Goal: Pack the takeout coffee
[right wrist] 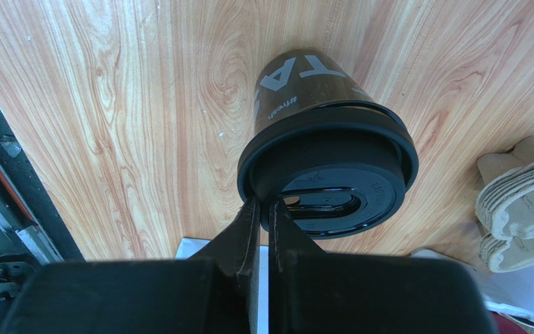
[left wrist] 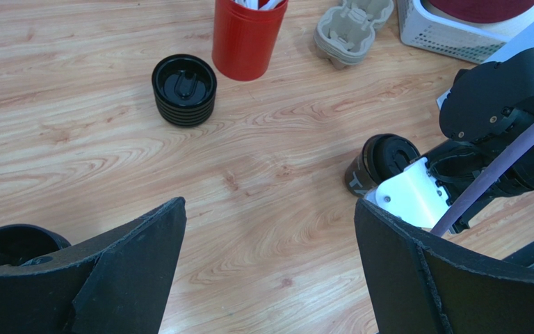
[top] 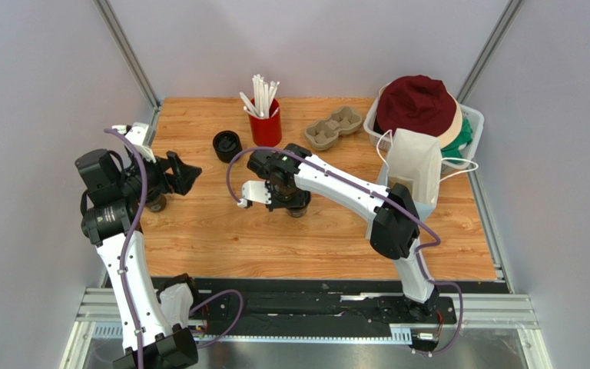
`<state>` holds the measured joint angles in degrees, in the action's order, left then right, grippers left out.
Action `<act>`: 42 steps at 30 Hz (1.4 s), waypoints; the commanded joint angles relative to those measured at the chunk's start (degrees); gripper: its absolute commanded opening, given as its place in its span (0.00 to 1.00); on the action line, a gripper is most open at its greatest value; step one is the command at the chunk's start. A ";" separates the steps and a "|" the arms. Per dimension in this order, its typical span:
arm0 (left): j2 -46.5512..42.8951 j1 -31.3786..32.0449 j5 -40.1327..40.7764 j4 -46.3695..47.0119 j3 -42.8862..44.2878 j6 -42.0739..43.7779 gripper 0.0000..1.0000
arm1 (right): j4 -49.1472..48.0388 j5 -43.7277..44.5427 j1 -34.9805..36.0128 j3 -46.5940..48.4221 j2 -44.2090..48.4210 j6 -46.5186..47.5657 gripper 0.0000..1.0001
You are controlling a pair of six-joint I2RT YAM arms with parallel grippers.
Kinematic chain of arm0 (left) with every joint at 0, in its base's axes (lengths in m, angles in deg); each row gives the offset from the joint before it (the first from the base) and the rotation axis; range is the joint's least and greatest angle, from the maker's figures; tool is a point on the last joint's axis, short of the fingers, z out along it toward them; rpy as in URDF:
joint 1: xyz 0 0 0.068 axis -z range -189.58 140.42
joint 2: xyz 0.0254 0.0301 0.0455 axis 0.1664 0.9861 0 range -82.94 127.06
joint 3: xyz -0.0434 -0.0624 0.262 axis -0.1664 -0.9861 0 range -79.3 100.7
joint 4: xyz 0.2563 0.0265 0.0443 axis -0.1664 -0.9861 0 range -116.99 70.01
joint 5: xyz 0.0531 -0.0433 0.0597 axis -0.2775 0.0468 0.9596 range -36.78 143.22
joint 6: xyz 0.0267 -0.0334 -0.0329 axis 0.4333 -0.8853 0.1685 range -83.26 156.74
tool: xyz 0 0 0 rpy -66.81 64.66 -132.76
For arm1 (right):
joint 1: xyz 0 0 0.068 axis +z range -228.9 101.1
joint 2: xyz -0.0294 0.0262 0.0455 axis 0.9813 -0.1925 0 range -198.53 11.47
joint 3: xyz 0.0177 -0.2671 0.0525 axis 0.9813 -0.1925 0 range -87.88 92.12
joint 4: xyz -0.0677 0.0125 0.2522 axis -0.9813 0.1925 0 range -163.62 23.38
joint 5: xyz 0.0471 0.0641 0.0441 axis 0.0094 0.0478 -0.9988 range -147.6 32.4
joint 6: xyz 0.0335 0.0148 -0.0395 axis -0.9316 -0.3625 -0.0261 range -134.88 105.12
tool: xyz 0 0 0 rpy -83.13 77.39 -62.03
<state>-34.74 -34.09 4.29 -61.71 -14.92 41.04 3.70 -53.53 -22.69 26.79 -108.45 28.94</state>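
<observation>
The takeout coffee (right wrist: 304, 90) is a brown paper cup with white lettering and a black lid (right wrist: 339, 174). It stands upright on the wooden table near the middle (top: 299, 207) and shows at the right of the left wrist view (left wrist: 381, 161). My right gripper (right wrist: 263, 206) comes down from above it. Its fingers are pressed together and their tips rest against the near rim of the lid. My left gripper (left wrist: 270, 271) hovers wide open over bare wood at the table's left (top: 186, 174), well apart from the cup and holding nothing.
A squat stack of black lids (top: 227, 146) and a red cup of white straws (top: 266, 123) stand at the back. Beside them lie a cardboard cup carrier (top: 334, 127), a white basket (top: 471, 115) holding a maroon hat, and a white paper bag (top: 413, 165). Another dark cup (top: 156, 204) sits under the left arm.
</observation>
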 commanded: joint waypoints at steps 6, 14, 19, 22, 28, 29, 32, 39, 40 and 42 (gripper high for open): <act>-1.01 -0.62 -1.26 2.16 -0.22 -0.16 0.99 | 18.22 1.37 0.22 0.46 -0.84 1.36 0.09; -1.10 -0.62 -1.26 2.16 -0.31 -0.25 0.99 | 18.22 1.64 0.13 1.08 -1.11 1.54 0.12; -1.18 -0.62 -1.35 2.25 -0.40 -0.25 0.99 | 18.13 1.64 0.22 2.22 -1.37 1.54 0.14; -1.18 -0.62 -1.35 2.25 -0.39 -0.25 0.99 | 18.13 1.72 0.22 2.49 -1.37 1.63 0.17; -1.27 -0.62 -1.43 2.25 -0.48 -0.25 0.99 | 18.13 2.25 0.13 4.33 -1.20 1.45 0.24; -1.27 -0.62 -1.43 2.34 -0.48 -0.25 0.99 | 18.13 2.34 0.13 4.59 -1.11 1.54 0.26; -1.27 -0.62 -1.52 2.34 -0.48 -0.34 0.99 | 18.13 2.43 0.05 5.30 -1.11 1.54 0.32; -1.27 -0.62 -1.70 2.43 -0.57 -0.34 0.99 | 17.96 3.48 -0.04 8.10 -0.58 0.84 0.42; -1.18 -0.54 -1.96 2.43 -0.66 -0.34 0.99 | 17.95 3.40 -0.13 8.98 -0.23 0.66 0.45; -1.01 -0.54 -2.66 2.43 -0.75 -0.34 0.99 | 17.61 2.78 -0.74 11.26 1.43 0.22 0.50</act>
<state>-35.26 -34.09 4.09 -60.88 -15.22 40.93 3.74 -51.45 -22.78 32.54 -110.07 29.50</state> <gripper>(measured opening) 0.990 0.465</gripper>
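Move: The lidded coffee cup stands right at my closed right fingertips, which are at the back edge of its lid. The cup's middle is about 3 cm ahead and 6 cm below. The cup carrier lies some 27 cm ahead and 12 cm right. The straw can is about 25 cm ahead, 10 cm left; the paper bag is roughly 31 cm right and 2 cm ahead. From my left hand the cup is about 4 cm ahead, 23 cm right, 25 cm below. I let up on the lid's edge with my right hand: holding almost still, I start to part my shut fingers, dip just under 1 cm, then come free and climb to about 1.5 cm above where I began. As I climb I drift about 1.5 cm forward and 1.5 cm left, bringing my fingers in over the lid's middle, and keep opening them to nearly half, still pointing down. ##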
